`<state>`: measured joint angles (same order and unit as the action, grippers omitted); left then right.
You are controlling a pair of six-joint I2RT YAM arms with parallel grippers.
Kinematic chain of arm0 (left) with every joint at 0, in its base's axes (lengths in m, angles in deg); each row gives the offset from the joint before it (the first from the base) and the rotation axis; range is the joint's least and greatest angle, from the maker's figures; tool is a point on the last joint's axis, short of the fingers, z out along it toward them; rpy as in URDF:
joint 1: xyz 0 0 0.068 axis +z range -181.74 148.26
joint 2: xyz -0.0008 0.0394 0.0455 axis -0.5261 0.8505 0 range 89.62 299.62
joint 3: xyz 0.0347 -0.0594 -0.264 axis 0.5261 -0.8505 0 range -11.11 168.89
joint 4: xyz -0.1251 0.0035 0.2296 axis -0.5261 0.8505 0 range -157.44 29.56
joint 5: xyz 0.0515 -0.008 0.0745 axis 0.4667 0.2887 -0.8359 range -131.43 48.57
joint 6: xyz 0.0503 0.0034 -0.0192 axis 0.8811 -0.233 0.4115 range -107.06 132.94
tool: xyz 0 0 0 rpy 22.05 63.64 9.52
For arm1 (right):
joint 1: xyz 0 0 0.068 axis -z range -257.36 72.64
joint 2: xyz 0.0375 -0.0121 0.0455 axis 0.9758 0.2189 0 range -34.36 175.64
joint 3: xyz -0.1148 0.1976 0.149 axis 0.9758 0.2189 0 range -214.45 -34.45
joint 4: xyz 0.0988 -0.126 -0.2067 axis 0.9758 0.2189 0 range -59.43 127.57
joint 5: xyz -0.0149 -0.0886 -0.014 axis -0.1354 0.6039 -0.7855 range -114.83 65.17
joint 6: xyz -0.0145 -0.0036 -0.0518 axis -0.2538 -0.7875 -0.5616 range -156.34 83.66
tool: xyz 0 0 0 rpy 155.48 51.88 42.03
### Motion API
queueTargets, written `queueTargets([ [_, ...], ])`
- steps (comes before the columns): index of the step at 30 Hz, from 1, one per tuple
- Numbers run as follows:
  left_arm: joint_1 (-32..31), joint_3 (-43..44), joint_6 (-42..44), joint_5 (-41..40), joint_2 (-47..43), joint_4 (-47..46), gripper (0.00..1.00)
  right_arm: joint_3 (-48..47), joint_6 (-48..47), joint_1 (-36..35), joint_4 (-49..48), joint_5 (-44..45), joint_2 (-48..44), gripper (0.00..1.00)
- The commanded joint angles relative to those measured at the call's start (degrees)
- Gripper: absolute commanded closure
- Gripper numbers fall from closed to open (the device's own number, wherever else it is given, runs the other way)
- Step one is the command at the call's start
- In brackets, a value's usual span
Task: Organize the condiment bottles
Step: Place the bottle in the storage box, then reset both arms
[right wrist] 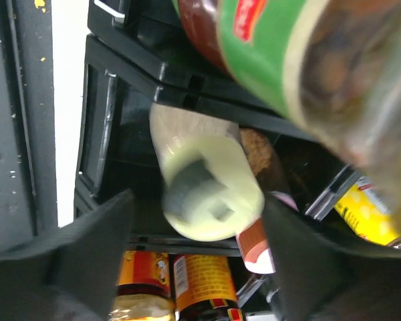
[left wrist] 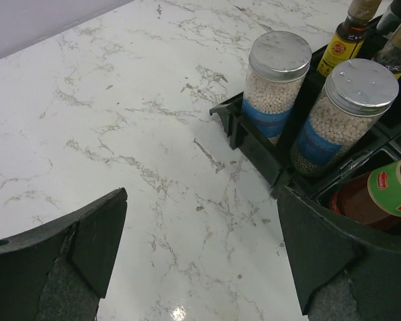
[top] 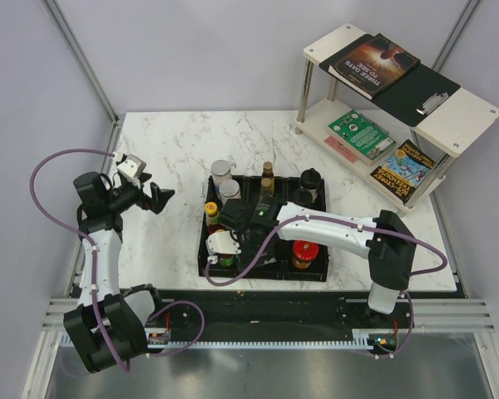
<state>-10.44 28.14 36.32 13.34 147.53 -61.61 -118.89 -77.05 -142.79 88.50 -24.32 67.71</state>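
Note:
The condiment bottles stand in a black compartmented tray (top: 319,199). Among them are two silver-lidded jars of white beads (left wrist: 279,73) (left wrist: 351,110), a slim dark bottle (top: 268,171), a black-lidded jar (top: 311,179) and a red-capped jar (top: 303,252). My right gripper (top: 222,242) is down in the tray's front left part. In the right wrist view a cream-capped bottle (right wrist: 210,194) lies between its spread fingers (right wrist: 97,247), with a gap on the left side. My left gripper (left wrist: 202,197) hovers open over bare marble just left of the tray, holding nothing.
A red sauce bottle with a green label (right wrist: 267,53) sits very close to the right wrist camera. Orange-labelled jars (right wrist: 200,281) lie below the jaws. A two-level shelf with books (top: 399,91) stands at the back right. A black rail (top: 258,312) runs along the near edge.

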Motion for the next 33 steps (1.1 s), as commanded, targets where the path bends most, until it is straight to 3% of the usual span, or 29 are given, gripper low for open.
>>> queueTargets([
  [1,0.4,-0.2,-1.6,2.7,-0.6,-2.1,0.01,-0.5,-0.1,0.0,-2.6,0.9,-1.9,0.06],
  [2,0.5,-0.2,-1.7,2.7,-0.6,-2.1,0.01,-1.0,0.1,0.1,-2.6,0.9,-2.1,0.02],
  [13,0.4,2.4,-0.7,4.6,-0.2,-0.1,0.01,-9.4,1.6,1.5,-2.4,7.7,-11.7,0.02],
  [17,0.5,8.5,0.2,7.3,2.7,8.9,0.01,-10.8,2.6,5.7,-9.0,13.5,-19.0,0.02],
  [19,0.4,14.1,1.2,8.3,5.4,15.9,0.01,-10.5,3.8,10.1,-12.4,16.3,-21.3,0.02],
  [22,0.5,19.2,1.1,8.0,6.4,19.3,0.01,-7.9,7.3,18.2,-21.3,18.2,-25.8,0.02],
  [28,0.5,22.3,-7.5,2.8,3.0,11.4,0.01,5.0,11.9,30.8,-38.6,25.3,-36.7,0.02],
  [33,0.6,30.5,-10.3,-1.0,2.8,12.7,0.01,9.9,18.6,45.5,-47.2,26.8,-42.5,0.02],
])
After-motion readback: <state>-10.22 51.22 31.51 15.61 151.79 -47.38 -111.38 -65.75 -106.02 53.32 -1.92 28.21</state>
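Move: The bottle with the pale yellow lid stands in the box's near middle compartment, between the right fingers, its middle about 4 cm straight below the hand point. Around it, roughly as low: the pink-capped bottle 6 cm ahead and 3 cm right of it, the green-labelled sauce bottle level with it 8 cm left, and a red-lidded jar level with it 11 cm right. From the left hand the pale-lidded bottle lies some 25 cm right, 14 cm back and 14 cm lower. Finish opening the already parting right fingers and leave the bottle in its compartment; lift almost straight up at first, then sweep up, right and forward, off the box towards the bookshelf, rising about 29 cm in all. Swing the wrist up until the fingers point forward, nearly level. Late on, raise the open, empty left hand about 10 cm. ##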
